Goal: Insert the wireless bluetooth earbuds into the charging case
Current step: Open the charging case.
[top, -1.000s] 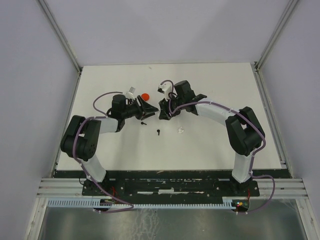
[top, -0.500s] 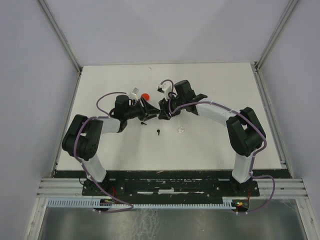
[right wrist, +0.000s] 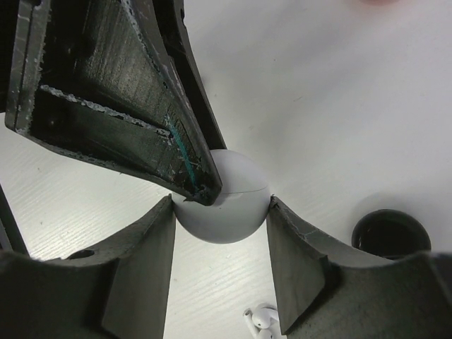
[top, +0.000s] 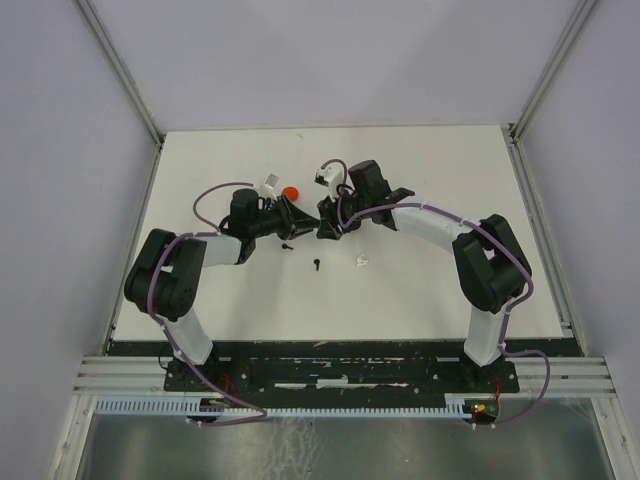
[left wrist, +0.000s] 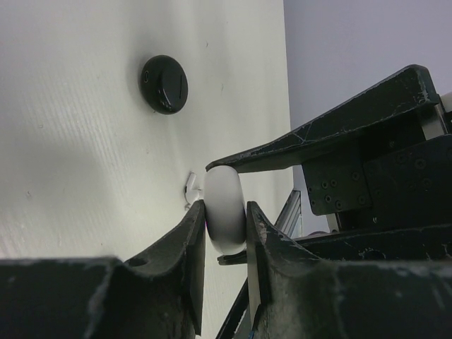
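Observation:
A white, round charging case sits between both grippers at the table's middle. My right gripper is shut on its rounded sides. My left gripper is shut on its flat faces, seen edge-on as the case. In the top view the left gripper and right gripper meet tip to tip and hide the case. Two white earbuds lie on the table just below the case, also visible as white earbuds. Two black earbuds lie loose nearby.
A black round disc lies flat on the white table, and the same disc shows beside the right finger. A small red round object sits behind the left gripper. White walls and metal posts enclose the table.
My left gripper shifted a little toward the right gripper, then narrowed its jaws onto the white case. The right arm has stayed still, gripping the case.

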### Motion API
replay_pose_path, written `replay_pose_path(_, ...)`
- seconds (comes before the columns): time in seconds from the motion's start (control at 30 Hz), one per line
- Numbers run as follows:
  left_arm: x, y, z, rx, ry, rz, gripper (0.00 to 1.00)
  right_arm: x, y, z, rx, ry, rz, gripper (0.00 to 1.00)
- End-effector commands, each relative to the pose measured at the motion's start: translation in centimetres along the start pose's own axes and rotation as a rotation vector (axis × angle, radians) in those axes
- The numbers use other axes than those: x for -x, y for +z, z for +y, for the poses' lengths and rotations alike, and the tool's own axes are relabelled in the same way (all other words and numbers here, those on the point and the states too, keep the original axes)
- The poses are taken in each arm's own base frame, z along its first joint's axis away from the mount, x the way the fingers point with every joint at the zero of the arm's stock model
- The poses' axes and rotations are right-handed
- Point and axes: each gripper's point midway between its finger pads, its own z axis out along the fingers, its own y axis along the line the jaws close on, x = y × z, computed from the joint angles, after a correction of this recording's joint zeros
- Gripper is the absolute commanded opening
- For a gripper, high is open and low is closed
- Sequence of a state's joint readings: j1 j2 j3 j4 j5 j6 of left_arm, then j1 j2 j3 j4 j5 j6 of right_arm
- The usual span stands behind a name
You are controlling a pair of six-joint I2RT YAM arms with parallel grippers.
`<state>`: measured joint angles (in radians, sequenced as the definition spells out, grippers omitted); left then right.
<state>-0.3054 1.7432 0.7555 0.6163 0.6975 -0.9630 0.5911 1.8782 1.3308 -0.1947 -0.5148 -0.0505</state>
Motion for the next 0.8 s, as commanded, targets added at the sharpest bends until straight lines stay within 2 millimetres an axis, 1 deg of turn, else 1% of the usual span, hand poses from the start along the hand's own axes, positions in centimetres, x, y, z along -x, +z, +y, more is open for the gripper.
replay_pose_path(0.0,1.2,0.4,-1.6,-0.059,0.091,-0.028,0.12,3.2,-1.1,0.4,-0.005,-0.025,-0.087,0.42)
replay_pose_path(0.03,1.2,0.4,-1.6,-0.058,0.090,-0.032,0.11,3.3,-1.3,0.3,-0.017,-0.008,-0.092,0.53)
replay_pose_path(0.1,1.5,0.4,-1.6,-0.055,0.085,-0.044,0.09,3.7,-1.9,0.2,-0.045,0.011,-0.113,0.69)
replay_pose_path(0.17,1.8,0.4,-1.7,-0.055,0.081,-0.054,0.08,3.7,-2.9,-0.1,-0.076,0.034,-0.143,0.76)
replay_pose_path(0.33,2.2,0.5,-2.1,-0.065,0.081,-0.064,0.07,3.2,-6.4,-2.3,-0.256,0.126,-0.196,0.83)
replay_pose_path(0.4,2.4,0.6,-2.1,-0.067,0.083,-0.070,0.07,3.0,-7.5,-2.9,-0.324,0.175,-0.220,0.89)
replay_pose_path(0.53,2.5,0.6,-2.0,-0.071,0.089,-0.083,0.06,2.7,-8.2,-2.9,-0.363,0.261,-0.241,0.94)
replay_pose_path(0.6,2.5,0.6,-1.9,-0.063,0.096,-0.094,0.05,2.7,-8.2,-3.2,-0.387,0.312,-0.243,0.98)
replay_pose_path(0.77,2.6,0.6,-2.5,-0.061,0.116,-0.117,0.05,2.7,-7.5,-3.8,-0.425,0.340,-0.234,1.00)
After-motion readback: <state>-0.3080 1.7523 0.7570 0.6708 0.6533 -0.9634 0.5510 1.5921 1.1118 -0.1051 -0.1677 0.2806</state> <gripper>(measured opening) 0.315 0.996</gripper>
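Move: The white charging case is off the table, pinched by both hands: its middle sits about 1 cm right of the left hand point and 1 cm left of the right one, level with both. Counted from the right hand, the black case lies some 2 cm ahead, 6 cm right and 5 cm below; the white earbuds about 5 cm back and 8 cm right, the red case roughly 9 cm ahead and 8 cm left, both also on the table. The white case is left to the left hand, whose fingers keep their pinch while it eases forward by only about 1 cm. The right fingers open wide and let go of it, then the right hand backs off to the right about 6.5 cm and up some 4.5 cm, over towards the black case, its wrist turning nearly 30 degrees clockwise. ##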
